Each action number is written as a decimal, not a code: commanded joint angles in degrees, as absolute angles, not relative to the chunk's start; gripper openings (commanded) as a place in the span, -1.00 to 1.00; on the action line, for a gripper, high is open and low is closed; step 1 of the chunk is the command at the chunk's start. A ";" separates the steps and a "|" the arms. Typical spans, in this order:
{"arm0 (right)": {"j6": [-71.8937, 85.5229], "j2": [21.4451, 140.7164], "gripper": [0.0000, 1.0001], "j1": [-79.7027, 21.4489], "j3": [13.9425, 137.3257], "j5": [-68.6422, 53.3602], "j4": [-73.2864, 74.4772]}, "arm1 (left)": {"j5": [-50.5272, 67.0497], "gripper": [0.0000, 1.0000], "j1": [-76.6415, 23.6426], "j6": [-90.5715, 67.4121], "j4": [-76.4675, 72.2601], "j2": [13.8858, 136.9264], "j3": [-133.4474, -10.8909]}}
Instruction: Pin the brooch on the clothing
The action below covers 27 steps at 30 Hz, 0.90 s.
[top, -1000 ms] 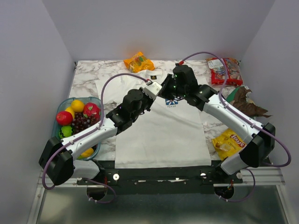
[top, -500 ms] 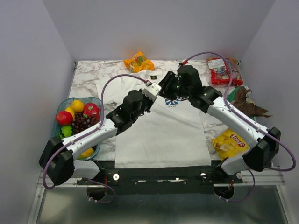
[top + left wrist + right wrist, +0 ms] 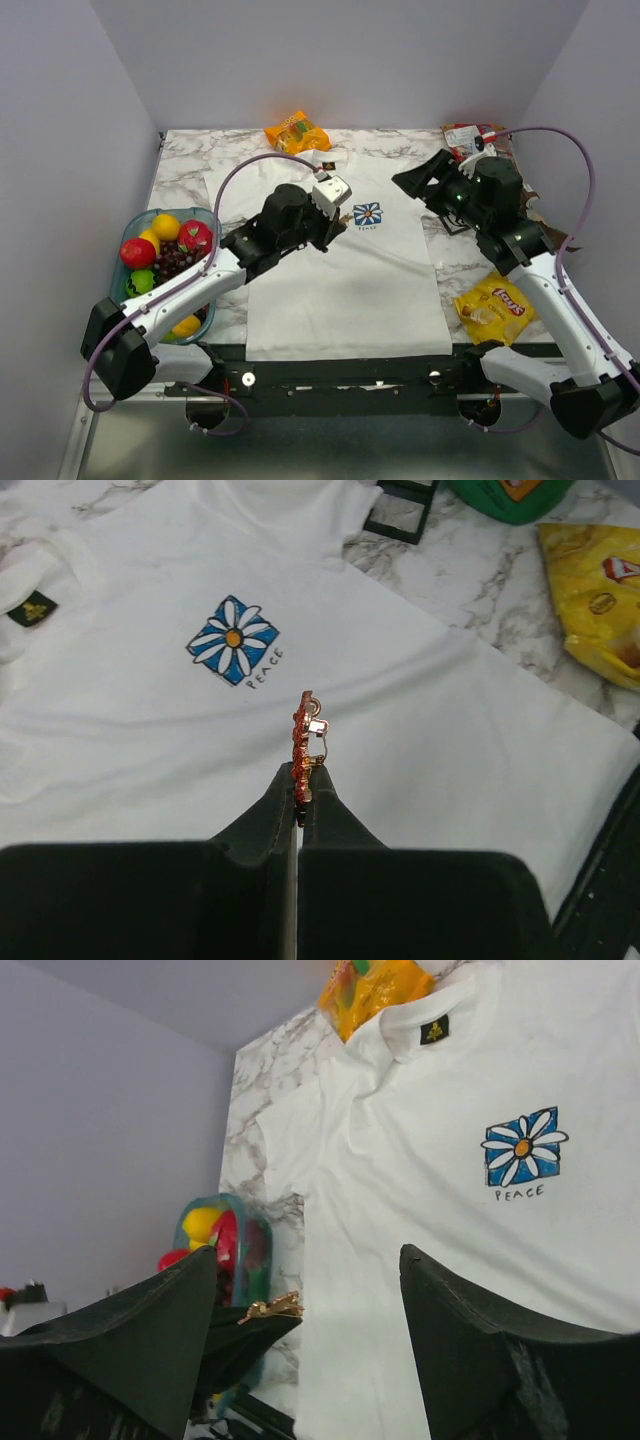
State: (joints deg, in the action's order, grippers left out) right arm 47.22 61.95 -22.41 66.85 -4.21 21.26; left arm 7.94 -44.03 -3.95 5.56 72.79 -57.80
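The clothing, a white T-shirt (image 3: 345, 290), lies flat on the marble table, with its blue-and-white daisy print (image 3: 367, 214) on the chest. My left gripper (image 3: 301, 772) is shut on the brooch (image 3: 305, 735), a small orange-red pin with a gold clasp. It holds the pin edge-up above the shirt (image 3: 150, 730), just left of the daisy (image 3: 232, 640). The right wrist view catches the brooch (image 3: 270, 1308) on those dark fingertips. My right gripper (image 3: 415, 180) is open and holds nothing. It hangs above the shirt's right sleeve, well apart from the pin.
A teal bowl (image 3: 128, 232) of fruit stands left of the shirt. An orange snack bag (image 3: 297, 132) lies by the collar. A red packet (image 3: 480, 150), a brown wrapper (image 3: 525, 215) and a yellow chip bag (image 3: 490, 305) lie along the right side.
My right gripper has opened and drawn back to the right, away from the brooch. The left gripper has stayed shut on the pin and now holds it alone.
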 commanded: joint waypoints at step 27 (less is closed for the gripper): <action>21.36 49.12 0.53 -23.03 46.93 -45.35 0.62 | 62.66 -1.00 -34.89 -30.49 -5.09 76.11 -62.67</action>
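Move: The shut left gripper already holds the brooch at its tips, about 1 cm ahead and 2 cm right of its hand point. From the open right gripper the brooch lies roughly 13 cm left, 5 cm back and 7 cm lower. The daisy print on the shirt is about 13 cm ahead and 8 cm right of the left hand, some 20 cm below; the black frame lies 22 cm right of the print, 2 cm nearer. Bring both grippers back over the shirt so they close on each other. Keep the brooch pinched in the left one, drawing it back and up about 8 cm each while its fingers swing clockwise. Sweep the wide-open right gripper back some 11 cm and a little left, dipping and rising on the way, turning counter-clockwise about 40 degrees and tipping its fingers up, towards the brooch without gripping it. ##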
